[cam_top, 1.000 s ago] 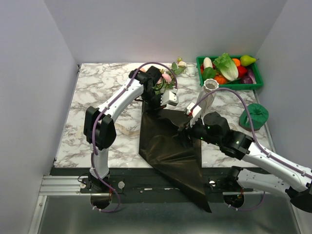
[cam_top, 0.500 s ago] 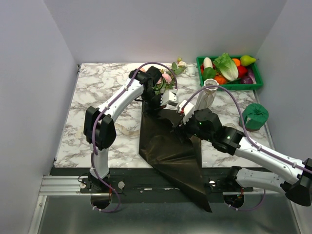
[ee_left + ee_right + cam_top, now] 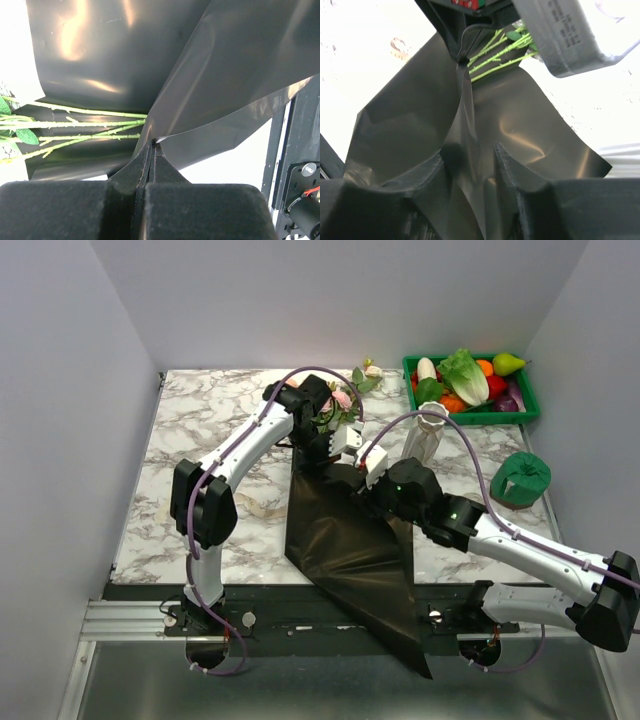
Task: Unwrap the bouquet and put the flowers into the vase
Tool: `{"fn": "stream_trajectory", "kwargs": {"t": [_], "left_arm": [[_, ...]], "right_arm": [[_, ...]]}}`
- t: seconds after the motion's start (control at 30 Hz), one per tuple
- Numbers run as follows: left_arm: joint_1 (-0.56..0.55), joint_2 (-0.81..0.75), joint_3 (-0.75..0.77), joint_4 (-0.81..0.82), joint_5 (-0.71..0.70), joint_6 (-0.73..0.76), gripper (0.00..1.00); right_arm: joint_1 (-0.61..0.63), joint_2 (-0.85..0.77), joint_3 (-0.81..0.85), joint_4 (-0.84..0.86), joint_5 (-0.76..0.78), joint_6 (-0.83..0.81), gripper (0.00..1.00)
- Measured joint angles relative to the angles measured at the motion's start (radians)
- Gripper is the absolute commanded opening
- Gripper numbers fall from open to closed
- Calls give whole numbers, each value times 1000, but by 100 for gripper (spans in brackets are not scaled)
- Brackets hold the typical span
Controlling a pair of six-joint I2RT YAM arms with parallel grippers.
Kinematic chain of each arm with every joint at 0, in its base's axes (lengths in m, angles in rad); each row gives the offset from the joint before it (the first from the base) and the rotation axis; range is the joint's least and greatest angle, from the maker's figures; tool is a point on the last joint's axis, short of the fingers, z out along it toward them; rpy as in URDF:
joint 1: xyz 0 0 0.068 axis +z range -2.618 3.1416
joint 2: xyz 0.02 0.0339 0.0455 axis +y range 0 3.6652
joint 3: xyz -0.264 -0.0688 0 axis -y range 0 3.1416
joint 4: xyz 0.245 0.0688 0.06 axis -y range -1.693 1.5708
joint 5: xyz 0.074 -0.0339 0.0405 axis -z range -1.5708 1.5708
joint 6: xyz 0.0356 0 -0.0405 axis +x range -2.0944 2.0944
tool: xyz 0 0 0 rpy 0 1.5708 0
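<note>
The bouquet lies at the table's middle back, its pink and cream flowers [image 3: 338, 403] at the top of the unfolded glossy black wrapper [image 3: 345, 540]. That sheet trails over the front edge. My left gripper [image 3: 152, 142] is shut on a raised fold of the wrapper [image 3: 225, 75], right next to the thin green stems [image 3: 85, 125]. My right gripper [image 3: 470, 152] stands open just below it, its fingers [image 3: 507, 162] either side of an upright ridge of the same wrapper [image 3: 467, 115], with the stems [image 3: 497, 50] beyond. The white vase [image 3: 430, 430] stands upright just behind my right wrist.
A green crate [image 3: 528, 412] of plastic vegetables sits at the back right. A dark green crinkled round object [image 3: 520, 478] lies near the right edge. A loose sprig with a cream bud [image 3: 368, 370] lies behind the bouquet. Grey walls close in three sides.
My right arm has moved left and forward over the wrapper to just below my left gripper, and its jaws have narrowed around a ridge of the sheet. The left arm has not moved.
</note>
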Motion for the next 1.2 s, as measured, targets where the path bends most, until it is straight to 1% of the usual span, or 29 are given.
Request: {"fn": "stream_trajectory", "kwargs": {"t": [0.07, 0.1, 0.17, 0.2, 0.23, 0.3, 0.33, 0.43, 0.5, 0.53, 0.63, 0.73, 0.8, 0.83, 1.0, 1.1, 1.2], "left_arm": [[0, -4, 0, 0, 0, -1, 0], [0, -8, 0, 0, 0, -3, 0], [0, -18, 0, 0, 0, -6, 0], [0, -25, 0, 0, 0, -8, 2], [0, -31, 2, 0, 0, -11, 15], [0, -36, 13, -3, 0, -18, 32], [0, -37, 24, -5, -2, -28, 46], [3, -37, 62, -5, -3, -65, 70], [13, -41, 101, -6, -4, -90, 83], [16, -45, 119, -7, -4, -101, 99], [36, -64, 182, -5, -5, -142, 99], [66, -114, 227, -3, -16, -205, 99], [83, -150, 231, 13, -67, -280, 99], [109, -200, 232, 29, -96, -320, 99], [226, -294, 247, 119, -232, -496, 99], [301, -308, 242, 152, -294, -562, 99], [340, -317, 185, 180, -340, -601, 99]], "right_arm": [[0, 0, 0, 11, 0, 1, 27], [0, 0, 0, 16, 0, 0, 21], [0, 0, 0, 22, -2, 3, 13], [0, 0, 0, 23, -2, 3, 8], [0, 0, 0, 24, -3, 6, 1], [0, -2, 0, 24, -7, 14, 1], [0, -5, 0, 24, -8, 18, 1], [0, -20, 0, 24, -11, 24, 1], [0, -34, 2, 23, -14, 28, 1], [1, -42, 6, 21, -18, 31, 1], [13, -55, 35, 8, -30, 39, 1], [51, -60, 79, -13, -35, 47, 1], [99, -60, 110, -31, -33, 50, 1], [128, -60, 125, -43, -32, 53, 1], [339, -28, 214, -113, 34, 57, 1], [470, 10, 255, -158, 92, 59, 1], [583, 89, 306, -224, 172, 72, 1]]}}
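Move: The left hand already pinches the wrapping paper's raised fold. That same fold passes between the right hand's half-open fingertips, practically at its hand point. From the left hand, the stems' middle lies some 5 cm ahead, 2 cm right and 10 cm down, and the flower heads about 20 cm ahead and straight in line, roughly 8 cm down. The vase stands about 15 cm ahead and 13 cm right of the right hand, its middle slightly lower. The right fingers shut on the paper fold, and only then do the left fingers open wide and let go of it. The left hand climbs some 18 cm and swings left and somewhat forward, clear of the paper, turning counter-clockwise. The right hand, keeping its pinch, lifts, then draws the paper back about 16 cm and leftward, yawing some 20 degrees counter-clockwise and sinking slightly at the end. ##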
